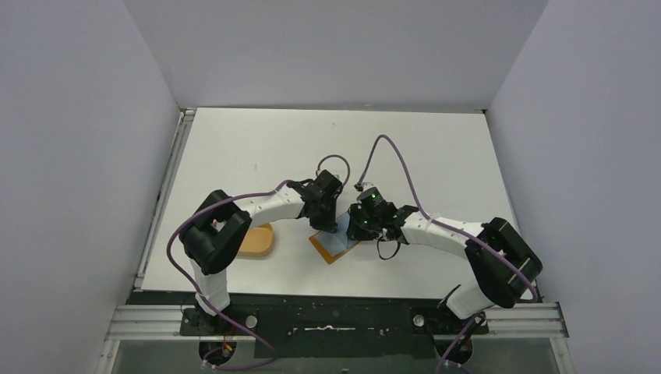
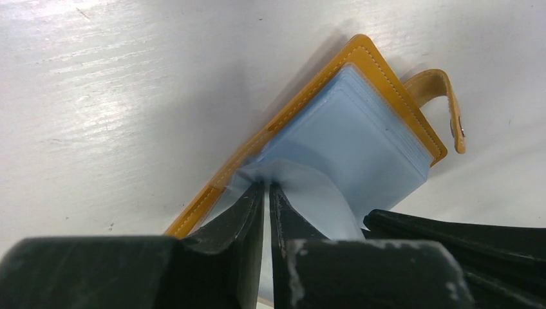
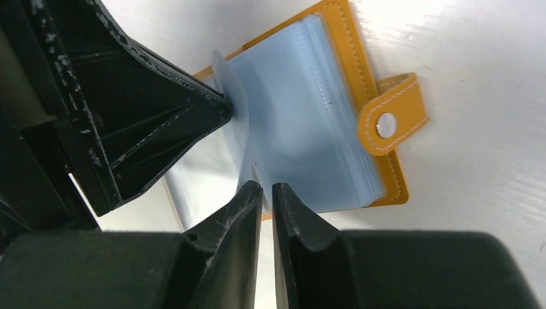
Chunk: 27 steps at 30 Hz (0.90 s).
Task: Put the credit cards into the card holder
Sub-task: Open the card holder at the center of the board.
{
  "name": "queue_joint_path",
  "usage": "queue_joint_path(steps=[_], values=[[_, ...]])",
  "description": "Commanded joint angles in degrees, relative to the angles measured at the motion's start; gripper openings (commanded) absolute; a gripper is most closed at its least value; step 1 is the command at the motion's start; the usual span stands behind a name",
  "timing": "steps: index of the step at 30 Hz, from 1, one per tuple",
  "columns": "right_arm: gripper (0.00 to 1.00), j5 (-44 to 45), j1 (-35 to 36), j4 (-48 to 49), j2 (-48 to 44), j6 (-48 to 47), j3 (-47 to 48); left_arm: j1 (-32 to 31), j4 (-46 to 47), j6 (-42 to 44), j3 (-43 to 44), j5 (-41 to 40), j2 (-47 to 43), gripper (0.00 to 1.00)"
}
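Observation:
The tan-orange card holder (image 1: 333,248) lies open on the white table between both grippers, its stack of clear blue-tinted sleeves (image 2: 360,141) facing up and its closure tab (image 3: 393,122) sticking out to one side. My left gripper (image 2: 267,183) is shut on one sleeve and holds it lifted and bowed. My right gripper (image 3: 264,187) stands at the near edge of the sleeve stack, its jaws a narrow slit apart with nothing between them. Beneath the raised sleeve shows a silvery-grey flat face (image 3: 199,174) that looks like one of the credit cards. No other cards are in view.
An orange oval tray (image 1: 256,240) sits left of the card holder, partly hidden by the left arm. The two grippers (image 1: 343,226) almost touch above the holder. A metal rail (image 1: 160,202) runs along the table's left edge.

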Motion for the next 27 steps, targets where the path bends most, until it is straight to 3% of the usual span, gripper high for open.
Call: queue_joint_path(steps=[1,9,18,22,27], values=[[0.15,1.12,1.04,1.32,0.26,-1.1,2.65,-0.21,-0.68,0.94,1.0,0.01,-4.25,0.1],[0.16,0.58,2.04,2.48,1.91,-0.59,3.34,0.27,-2.5,1.88,-0.41,-0.26,-8.95,0.23],[0.17,1.32,3.95,2.82,2.28,-0.83,4.69,0.87,-5.01,1.71,-2.71,-1.31,-15.39,0.31],[0.18,1.2,5.02,3.24,2.63,-1.54,5.31,0.96,-4.86,-1.07,-5.58,-3.53,-20.01,0.34],[0.18,-0.2,6.68,3.65,5.25,-2.89,6.54,1.14,1.72,-7.18,-12.27,-3.34,-25.7,0.37]])
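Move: The open card holder lies just under both my hands. Its middle is about 1 cm back and 1 cm to the right of my left fingertips and 1 cm below them. From my right hand it is about 2 cm ahead, 2 cm left and 2 cm down. The card tray lies some 23 cm left and 3 cm back of my left hand, a little lower; the holder's strap is about 7 cm right and 3 cm ahead of it. I open my left fingers to about a third, let go of the raised clear sleeve and lift straight up, about 7 cm in all, then also veer left and back, away from the holder towards the tray. With my right fingertips at the sleeve, I sweep about 3 cm left and slightly back across the spine to the left page, dipping a little, then easing up. ##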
